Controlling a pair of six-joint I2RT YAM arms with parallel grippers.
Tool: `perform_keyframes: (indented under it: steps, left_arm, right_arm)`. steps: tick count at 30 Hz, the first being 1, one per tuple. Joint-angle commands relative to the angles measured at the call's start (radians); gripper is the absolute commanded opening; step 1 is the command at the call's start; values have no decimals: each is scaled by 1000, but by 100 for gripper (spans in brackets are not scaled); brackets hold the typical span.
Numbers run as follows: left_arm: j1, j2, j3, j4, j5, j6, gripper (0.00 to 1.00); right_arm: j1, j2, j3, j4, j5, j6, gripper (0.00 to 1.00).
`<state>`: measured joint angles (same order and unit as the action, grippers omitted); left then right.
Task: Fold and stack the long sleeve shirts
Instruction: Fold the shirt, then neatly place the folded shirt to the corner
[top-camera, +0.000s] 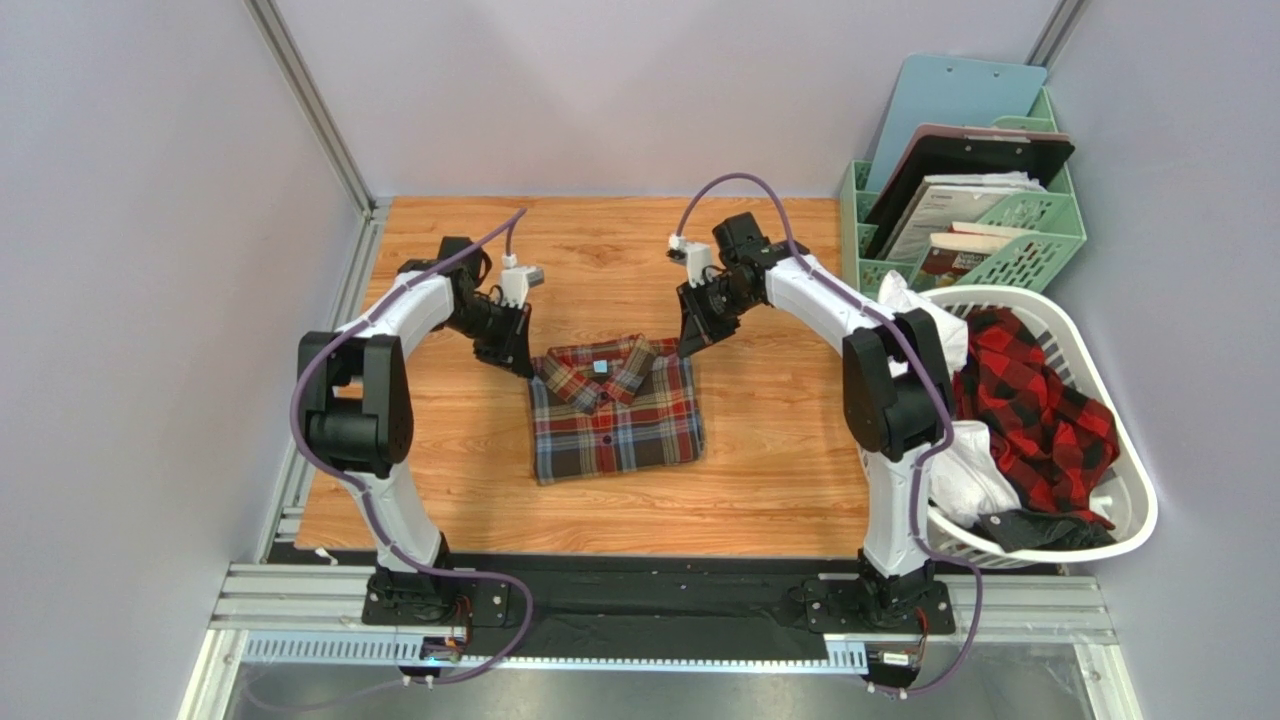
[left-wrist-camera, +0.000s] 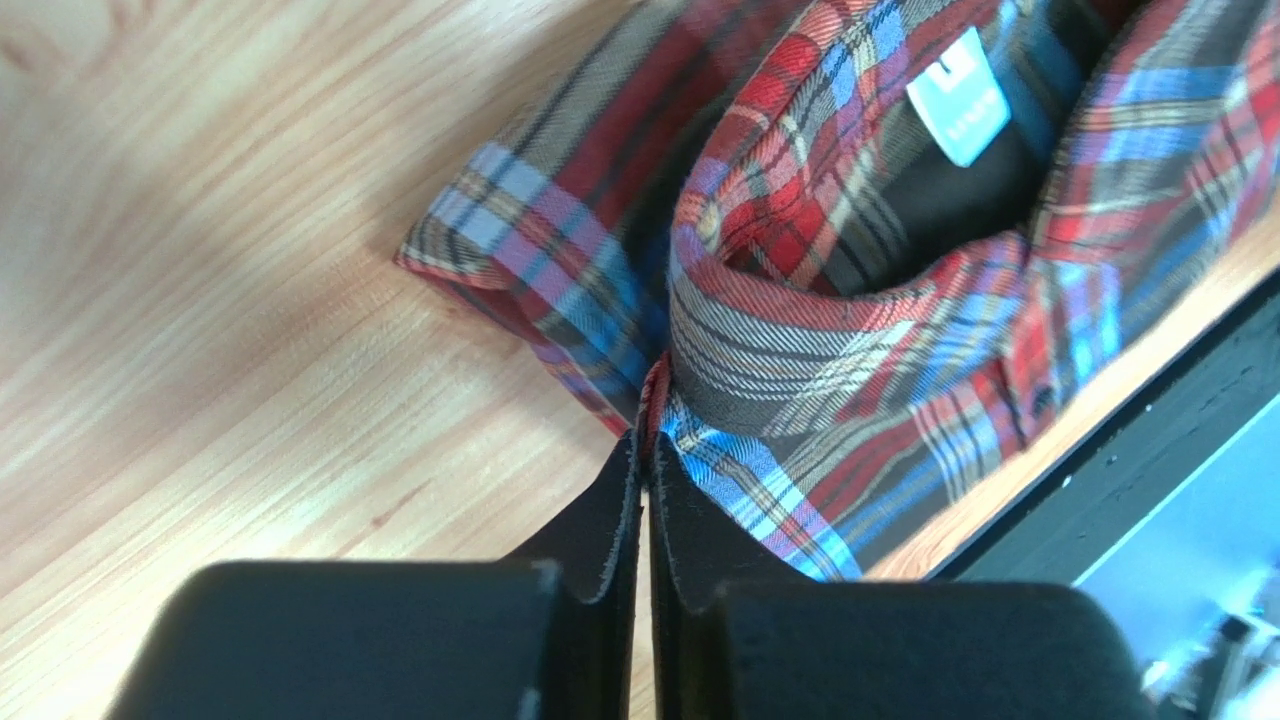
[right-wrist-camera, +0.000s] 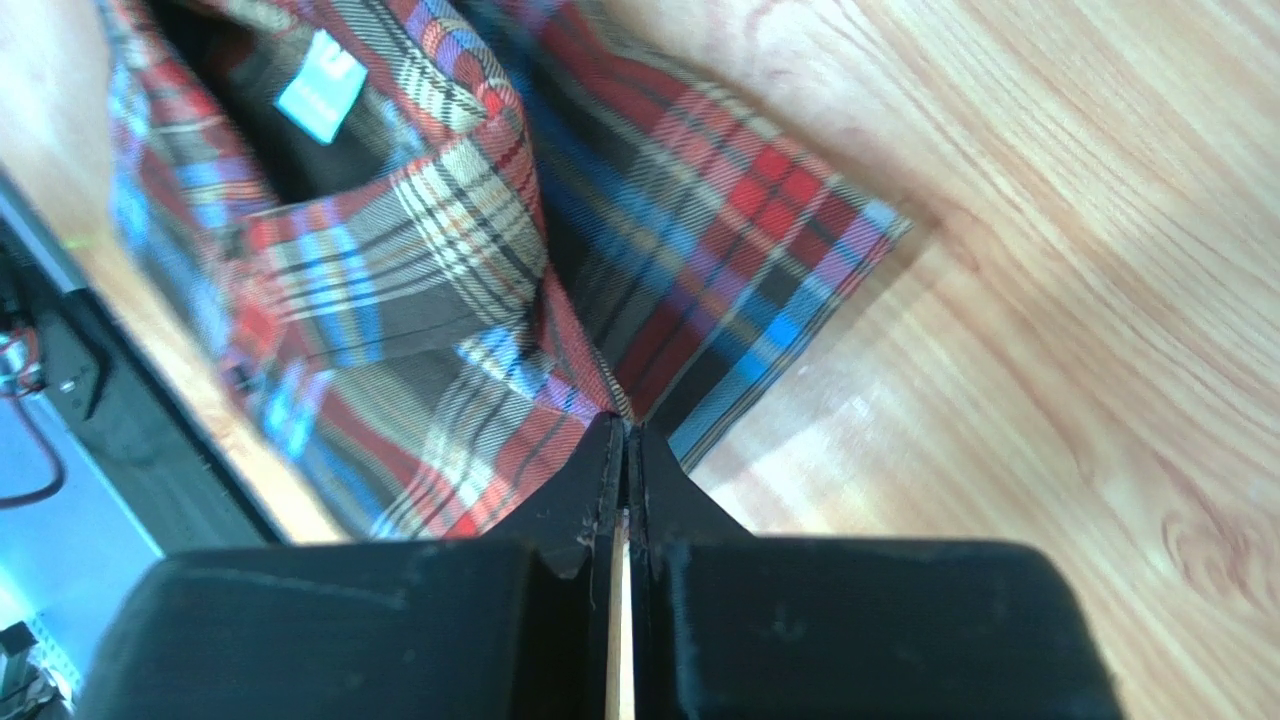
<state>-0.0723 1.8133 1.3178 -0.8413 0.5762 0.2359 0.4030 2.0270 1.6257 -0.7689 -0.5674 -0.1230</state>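
A dark brown-olive tartan long sleeve shirt (top-camera: 616, 408) lies folded in a rectangle on the wooden table, collar toward the far side. My left gripper (top-camera: 511, 357) is at its far left corner, shut on a thin fold of the plaid cloth (left-wrist-camera: 842, 270) beside the collar. My right gripper (top-camera: 694, 338) is at the far right corner, its tips likewise shut on the shirt's edge (right-wrist-camera: 451, 270). A pale blue neck label (left-wrist-camera: 962, 98) shows inside the collar. A red-and-black check shirt (top-camera: 1037, 398) lies crumpled in the basket on the right.
A white laundry basket (top-camera: 1127, 495) stands off the table's right edge, with white cloth and a dark garment in it. Behind it is a green file rack (top-camera: 1037, 248) holding clipboards and books. Grey walls close the left and back. A black rail (top-camera: 661, 600) runs along the near edge.
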Motion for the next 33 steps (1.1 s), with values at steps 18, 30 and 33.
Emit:
perform_keyframes:
  steps: [18, 30, 33]
  left_arm:
    - [-158, -566, -157, 100, -249, -105, 99]
    - [22, -715, -160, 96, -187, -262, 99]
    - [46, -743, -186, 96, -191, -248, 99]
  right_arm:
    - [84, -345, -189, 42, 125, 97, 94]
    - [506, -104, -38, 43, 566, 275, 100]
    - [546, -2, 28, 25, 608, 313, 100]
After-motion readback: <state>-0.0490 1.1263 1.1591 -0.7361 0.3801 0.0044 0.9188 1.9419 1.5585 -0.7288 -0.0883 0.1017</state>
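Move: The folded shirt is still pinched by its far edge between the two closed hands. Its middle lies about 12 cm right of the left hand and 5 cm back; from the right hand it is some 9 cm left and 8 cm back. It sits a few centimetres lower than both. The collar tag is 10 cm to the left hand's right, level with it; from the right hand, 11 cm left and 2 cm back. The shirt's far edge is lowered 3–4 cm and let go as both grippers open wide. The left hand edges forward and left, then lifts clear to about 16 cm above its start, drawing back, its fingers tipping some 30 degrees forward. The right rises off too, then swings back and left about 11 cm each way, descending open over the shirt's front below the collar. ##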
